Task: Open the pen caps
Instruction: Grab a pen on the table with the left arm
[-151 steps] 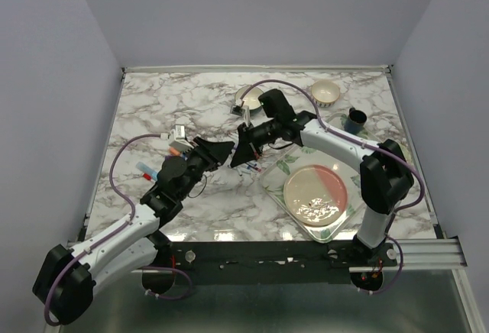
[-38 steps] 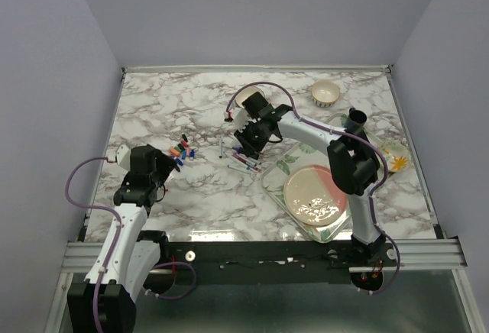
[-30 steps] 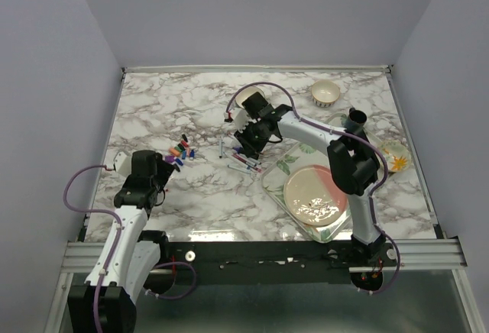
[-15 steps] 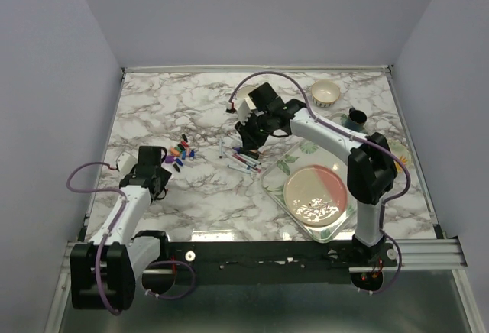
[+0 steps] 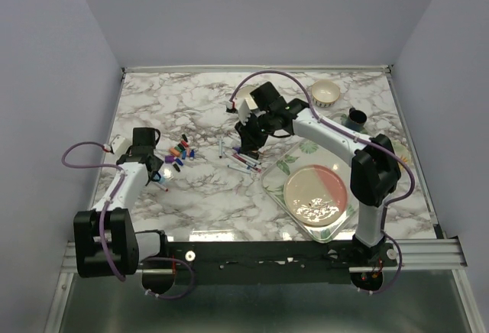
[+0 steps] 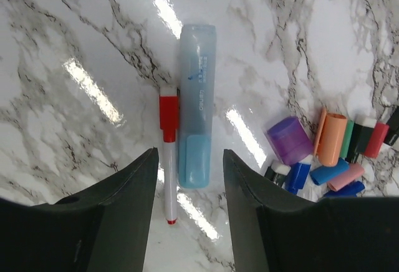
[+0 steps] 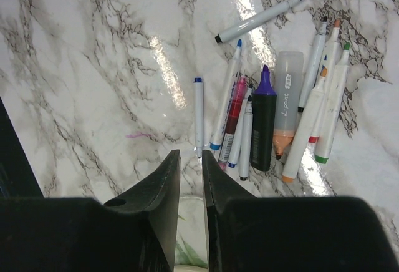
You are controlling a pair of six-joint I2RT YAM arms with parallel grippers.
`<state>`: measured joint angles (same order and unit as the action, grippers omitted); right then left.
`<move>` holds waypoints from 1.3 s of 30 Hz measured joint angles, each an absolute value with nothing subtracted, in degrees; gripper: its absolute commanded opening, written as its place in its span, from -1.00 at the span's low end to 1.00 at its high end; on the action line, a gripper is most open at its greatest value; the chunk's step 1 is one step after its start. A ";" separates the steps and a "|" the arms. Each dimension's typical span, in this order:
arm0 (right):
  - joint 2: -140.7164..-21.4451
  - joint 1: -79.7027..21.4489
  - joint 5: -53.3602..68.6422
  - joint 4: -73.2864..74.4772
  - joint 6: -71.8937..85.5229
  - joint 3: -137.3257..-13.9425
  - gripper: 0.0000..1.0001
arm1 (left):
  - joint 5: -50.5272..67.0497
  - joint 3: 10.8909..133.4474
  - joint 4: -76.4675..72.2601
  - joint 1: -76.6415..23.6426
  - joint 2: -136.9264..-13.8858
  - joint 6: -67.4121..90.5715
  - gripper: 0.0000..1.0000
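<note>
In the left wrist view a white pen with a red pen cap (image 6: 168, 111) lies beside a light blue highlighter (image 6: 196, 106). Both lie between the fingers of my open left gripper (image 6: 190, 160), which hovers just above the marble. A heap of loose pen caps (image 6: 330, 150) in purple, orange, blue, red and pink lies to the right; from above this heap (image 5: 180, 151) sits right of the left gripper (image 5: 153, 168). My right gripper (image 7: 190, 156) hangs over several uncapped pens (image 7: 265, 122), its jaws a narrow gap apart and empty; overhead it (image 5: 248, 147) is mid-table.
A patterned tray (image 5: 276, 182) holds a pink and cream plate (image 5: 315, 194) at the right front. A small bowl (image 5: 326, 92) and a dark cup (image 5: 355, 120) stand at the back right. The uncapped pens (image 5: 244, 162) lie left of the tray.
The left arm has swung back toward the left edge, and its jaws have widened slightly. The right arm has lowered a little and shifted over the uncapped pens.
</note>
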<state>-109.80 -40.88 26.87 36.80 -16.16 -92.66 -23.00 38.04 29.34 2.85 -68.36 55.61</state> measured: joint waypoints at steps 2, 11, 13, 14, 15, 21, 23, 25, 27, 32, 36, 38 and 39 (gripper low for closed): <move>-109.62 -40.88 27.24 36.82 -16.14 -92.62 -0.46 | -23.07 39.03 29.17 3.84 -70.74 54.81 0.01; -107.87 -40.88 28.88 36.84 -16.14 -92.60 -0.47 | -23.14 45.63 28.95 4.99 -81.21 51.35 -0.01; -107.55 -40.91 29.15 36.84 -16.14 -92.60 -0.47 | -23.31 47.42 29.06 5.21 -82.28 50.48 -0.01; -107.42 -40.88 29.30 36.84 -16.14 -92.60 -0.47 | -23.46 48.10 29.06 5.30 -82.61 50.24 -0.01; -107.33 -40.88 29.41 36.84 -16.14 -92.60 -0.47 | -23.59 48.53 28.99 5.43 -82.81 49.89 -0.01; -107.26 -40.88 29.89 36.84 -16.12 -92.58 -0.47 | -23.59 49.19 29.08 6.76 -85.12 49.21 0.03; -107.24 -40.88 30.00 36.86 -16.12 -92.58 -0.47 | -23.59 49.19 29.12 7.11 -86.32 49.06 0.04; -107.24 -40.88 30.15 36.86 -16.12 -92.58 -0.47 | -23.59 49.19 29.28 7.22 -87.24 49.01 0.04; -107.24 -40.88 30.35 36.91 -16.14 -92.58 -0.47 | -23.62 49.23 29.23 7.31 -88.09 48.84 0.02; -107.24 -40.91 30.96 36.99 -16.12 -92.58 -0.47 | -23.57 51.35 29.23 7.81 -91.18 48.38 -0.23; -107.24 -40.91 31.11 36.99 -16.14 -92.58 -0.48 | -23.18 52.84 29.17 7.84 -93.36 48.18 -0.42; -107.24 -40.91 31.27 36.99 -16.12 -92.58 -0.48 | -22.98 53.06 29.12 7.88 -93.60 48.01 -0.49; -107.24 -40.91 31.38 37.01 -16.12 -92.58 -0.48 | -22.92 53.10 29.12 7.88 -93.67 47.83 -0.50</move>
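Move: The capped light-blue highlighter lies under the open left fingers, its middle about 4 cm ahead of that hand, 3 cm to its left and 5 cm below. The red-capped marker lies alongside, some 1 cm ahead and 1 cm left of the hand; the loose purple cap is about 7 cm ahead and 3 cm right, at table height. From the right hand the highlighter is roughly 29 cm left, level with it fore and aft, 12 cm down. The left hand goes forward about 5 cm, and left and down some 4 cm each, dipping first, easing up slightly as it reaches out, then drawing back a touch as it sinks and edging forward again while its fingers tip about 10 degrees nearer to vertical. Near the end the half-open fingers close and pinch the highlighter's body by its two long sides, a little towards its uncapped end, while the right hand, empty, rises about 2 cm over the other pens. ##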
